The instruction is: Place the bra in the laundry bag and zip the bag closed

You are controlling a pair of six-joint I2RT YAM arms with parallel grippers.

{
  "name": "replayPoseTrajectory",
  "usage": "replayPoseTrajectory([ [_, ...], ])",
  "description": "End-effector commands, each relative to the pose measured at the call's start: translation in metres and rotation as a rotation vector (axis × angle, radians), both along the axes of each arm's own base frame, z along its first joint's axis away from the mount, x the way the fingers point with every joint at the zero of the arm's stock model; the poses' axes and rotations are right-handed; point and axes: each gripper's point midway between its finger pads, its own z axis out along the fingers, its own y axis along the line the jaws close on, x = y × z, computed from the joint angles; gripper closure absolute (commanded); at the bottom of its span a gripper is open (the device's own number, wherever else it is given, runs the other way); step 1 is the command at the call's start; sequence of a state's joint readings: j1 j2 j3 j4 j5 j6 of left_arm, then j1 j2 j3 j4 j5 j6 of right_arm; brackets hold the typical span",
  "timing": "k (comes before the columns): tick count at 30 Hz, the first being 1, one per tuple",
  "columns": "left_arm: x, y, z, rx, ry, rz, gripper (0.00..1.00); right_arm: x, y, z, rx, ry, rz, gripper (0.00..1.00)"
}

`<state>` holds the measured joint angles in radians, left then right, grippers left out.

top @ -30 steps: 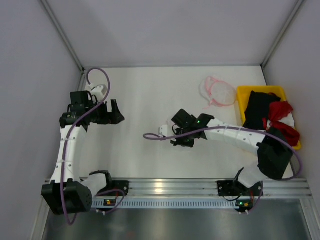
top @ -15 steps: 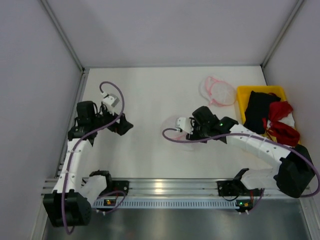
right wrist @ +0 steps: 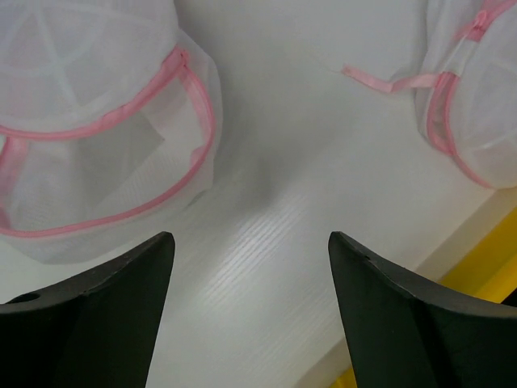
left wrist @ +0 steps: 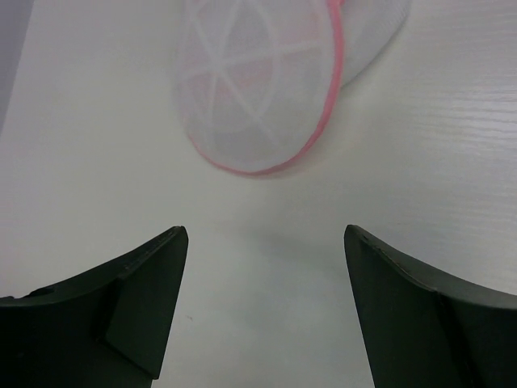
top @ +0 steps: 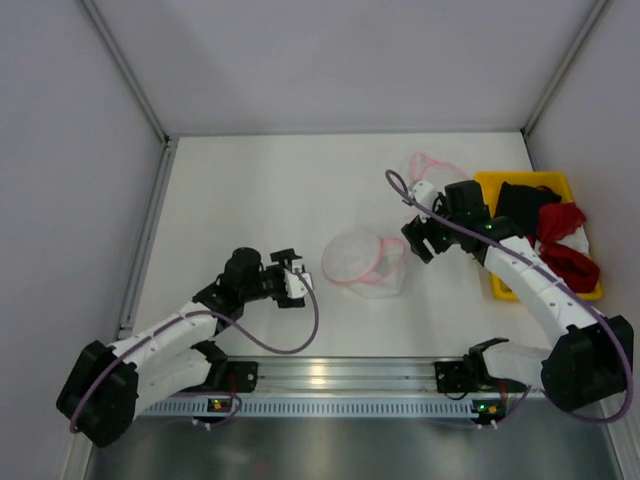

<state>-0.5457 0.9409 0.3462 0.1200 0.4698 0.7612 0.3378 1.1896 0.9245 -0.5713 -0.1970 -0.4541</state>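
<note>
The laundry bag [top: 364, 262], a round white mesh pouch with pink zip trim, lies in the middle of the table; it also shows in the left wrist view [left wrist: 257, 81] and the right wrist view [right wrist: 93, 133]. The black bra [top: 518, 215] lies in the yellow tray [top: 487, 182] at the right. My left gripper [top: 294, 278] is open just left of the bag, with bare table between its fingers [left wrist: 265, 231]. My right gripper [top: 418, 241] is open between the bag and the tray, holding nothing [right wrist: 250, 236].
Red garments [top: 566, 245] lie beside the bra in the tray. A second mesh bag [top: 432, 168] with a loose pink strap lies behind the right wrist, also seen in the right wrist view [right wrist: 477, 89]. The yellow tray's rim [right wrist: 489, 311] is close by the right fingers.
The right gripper opened, let go of the bag and moved right towards the tray. The left arm swung from the far left down to the front, next to the bag.
</note>
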Motion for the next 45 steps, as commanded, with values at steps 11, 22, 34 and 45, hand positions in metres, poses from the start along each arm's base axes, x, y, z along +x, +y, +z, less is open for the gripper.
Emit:
replayPoseTrajectory([
  [11,0.003,-0.078,-0.007,0.004,-0.395,-0.143,0.18,0.000,0.004,0.016,0.279,0.154,-0.166,0.08],
  [22,0.033,-0.096,-0.024,0.076,-0.404,-0.071,0.31,-0.007,-0.014,0.005,0.309,0.227,-0.252,0.01],
  [34,0.031,-0.084,-0.015,0.174,-0.243,0.064,0.96,-0.013,-0.032,0.000,0.227,0.251,-0.280,0.00],
  [45,0.019,-0.049,0.020,0.205,0.294,0.542,1.00,0.002,-0.037,0.012,0.212,0.222,-0.295,0.01],
])
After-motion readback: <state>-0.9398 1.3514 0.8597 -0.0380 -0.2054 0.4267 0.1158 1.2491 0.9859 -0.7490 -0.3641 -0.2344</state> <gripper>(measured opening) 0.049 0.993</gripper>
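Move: The laundry bag lies on the table with its middle about 14 cm to the right of the open left hand, 2 cm ahead and 6 cm below; its nearer pink rim is closer still. A second mesh bag lies some 15 cm right of the laundry bag and 18 cm farther out, and the yellow box is about 35 cm right of it, 6 cm farther out. From the right hand, the laundry bag is around 11 cm left, 5 cm back and 10 cm down. The left hand sweeps right towards the laundry bag while sinking about 6 cm, first easing back a little and then pushing forward, shuts its fingers on the bag's pink zip edge, and raises the pinched edge some 10 cm while swinging its wrist back counter-clockwise. Meanwhile the empty right hand opens fully, tips farther down and drifts about 3 cm right and slightly back, away from where the bag lay. ##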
